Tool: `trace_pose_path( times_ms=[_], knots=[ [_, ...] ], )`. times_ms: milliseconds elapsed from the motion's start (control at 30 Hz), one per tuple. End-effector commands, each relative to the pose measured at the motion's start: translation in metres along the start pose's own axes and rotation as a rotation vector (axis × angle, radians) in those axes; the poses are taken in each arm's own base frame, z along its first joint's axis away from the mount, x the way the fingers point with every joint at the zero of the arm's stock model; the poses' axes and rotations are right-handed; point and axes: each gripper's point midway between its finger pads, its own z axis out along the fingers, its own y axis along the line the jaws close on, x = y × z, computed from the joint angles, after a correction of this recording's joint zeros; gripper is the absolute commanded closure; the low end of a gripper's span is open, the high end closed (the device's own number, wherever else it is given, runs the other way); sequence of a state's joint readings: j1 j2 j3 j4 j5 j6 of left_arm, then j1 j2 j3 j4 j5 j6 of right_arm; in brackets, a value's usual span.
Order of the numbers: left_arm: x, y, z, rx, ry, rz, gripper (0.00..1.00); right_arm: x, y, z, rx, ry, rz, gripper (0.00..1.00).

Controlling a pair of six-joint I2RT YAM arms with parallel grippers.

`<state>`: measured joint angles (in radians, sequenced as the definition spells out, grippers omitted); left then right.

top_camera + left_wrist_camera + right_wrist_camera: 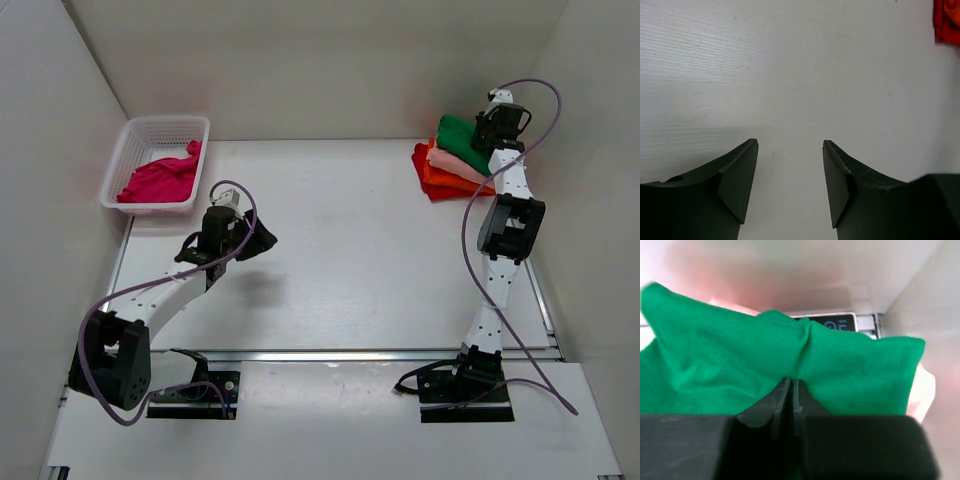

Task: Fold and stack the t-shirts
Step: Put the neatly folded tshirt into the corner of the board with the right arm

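At the back right lies a stack of folded t-shirts: a green t-shirt (460,138) on top, salmon pink (450,160) under it, orange-red (440,180) at the bottom. My right gripper (483,134) sits at the green shirt's right edge. In the right wrist view its jaws (794,380) are pressed together, and the green cloth (715,365) puckers into a crease at their tips. A magenta t-shirt (160,178) lies crumpled in the white basket (165,121) at the back left. My left gripper (262,238) hovers open over the bare table (790,145).
The basket stands against the left wall. White walls close in the table on the left, back and right. An orange-red corner of the stack (946,20) shows at the top right of the left wrist view. A metal rail (350,353) crosses the near side.
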<state>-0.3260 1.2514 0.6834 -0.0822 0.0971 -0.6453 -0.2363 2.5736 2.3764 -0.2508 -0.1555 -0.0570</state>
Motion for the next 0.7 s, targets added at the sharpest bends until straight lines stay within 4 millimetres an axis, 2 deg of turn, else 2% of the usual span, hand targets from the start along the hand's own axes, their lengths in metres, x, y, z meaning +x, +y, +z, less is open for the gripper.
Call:
trace_pose_path(
  times_ms=[0,33,67,133,200,267,300,333,367,400,433,467,500,533,567,600,633,667],
  knots=[
    [-0.008,-0.014,-0.009,0.045,-0.032,0.004,0.35,-0.045,0.024,-0.026,-0.086,-0.074,-0.055,0.92],
    [-0.006,-0.012,-0.009,0.039,-0.029,0.007,0.34,-0.057,0.038,-0.033,-0.137,-0.103,-0.064,0.90],
    [-0.008,-0.012,-0.011,0.039,-0.033,0.014,0.34,-0.071,0.038,-0.039,-0.143,-0.133,-0.078,0.85],
    [-0.007,-0.007,-0.010,0.014,-0.025,0.004,0.31,-0.104,0.058,-0.063,-0.190,-0.191,-0.125,0.77],
    [-0.011,-0.006,-0.013,-0.006,-0.020,-0.001,0.22,-0.133,0.069,-0.090,-0.198,-0.235,-0.150,0.59],
    [-0.022,-0.007,-0.017,-0.010,-0.042,0.024,0.07,-0.177,0.081,-0.140,-0.173,-0.310,-0.184,0.43],
    [-0.024,-0.006,-0.018,-0.011,-0.043,0.022,0.01,-0.179,0.081,-0.151,-0.156,-0.306,-0.183,0.26],
    [-0.029,-0.007,-0.024,0.003,-0.054,0.032,0.02,-0.210,0.088,-0.191,-0.119,-0.379,-0.189,0.01],
    [-0.033,-0.004,-0.029,0.004,-0.074,0.052,0.01,-0.220,0.086,-0.223,-0.075,-0.408,-0.155,0.00],
    [-0.034,0.000,-0.032,-0.013,-0.079,0.055,0.01,-0.202,0.083,-0.225,-0.053,-0.378,-0.128,0.01],
    [-0.036,0.006,-0.038,-0.038,-0.094,0.067,0.01,-0.222,0.084,-0.263,-0.007,-0.439,-0.116,0.01],
    [-0.041,0.008,-0.044,-0.050,-0.109,0.114,0.02,-0.215,0.086,-0.284,0.032,-0.425,-0.115,0.00],
    [-0.037,0.013,-0.044,-0.068,-0.091,0.188,0.01,-0.190,0.090,-0.283,0.051,-0.354,-0.093,0.01],
    [-0.036,0.018,-0.045,-0.106,-0.081,0.233,0.01,-0.191,0.089,-0.302,0.081,-0.366,-0.075,0.01],
    [-0.046,0.026,-0.045,-0.171,-0.095,0.294,0.01,-0.175,0.094,-0.316,0.074,-0.324,-0.035,0.01],
    [-0.048,0.036,-0.045,-0.241,-0.059,0.341,0.01,-0.151,0.099,-0.322,0.055,-0.259,0.016,0.01],
    [-0.040,0.053,-0.047,-0.316,0.005,0.339,0.01,-0.139,0.105,-0.324,0.032,-0.226,0.036,0.01],
    [-0.042,0.058,-0.043,-0.353,0.043,0.338,0.01,-0.111,0.115,-0.325,-0.005,-0.155,0.060,0.01]
  ],
)
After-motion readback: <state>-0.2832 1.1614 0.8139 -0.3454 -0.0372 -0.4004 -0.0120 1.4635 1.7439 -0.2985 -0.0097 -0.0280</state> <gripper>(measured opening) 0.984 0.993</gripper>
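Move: The right fingers are shut on the green shirt near its far side; its middle lies about 3 cm left, 4 cm back and 2 cm below that hand. Underneath it, the pink shirt centres some 5 cm left, 6 back and 5 down, the red shirts 7 left, 7 back and 8 down. From the left hand the crimson shirt in the basket is some 31 cm left, 18 ahead and 6 lower; the green shirt about 32 ahead, 58 right, nearly level. Open the right gripper wide to let go of the green shirt on top of the stack, easing up and left at first, then pull away fast, up about 33 cm and back some 23, still drifting left as the fingers tip up. Meanwhile spread the left gripper fully and shift it about 5 cm left and a little up, towards the basket, rolling its left side up. ##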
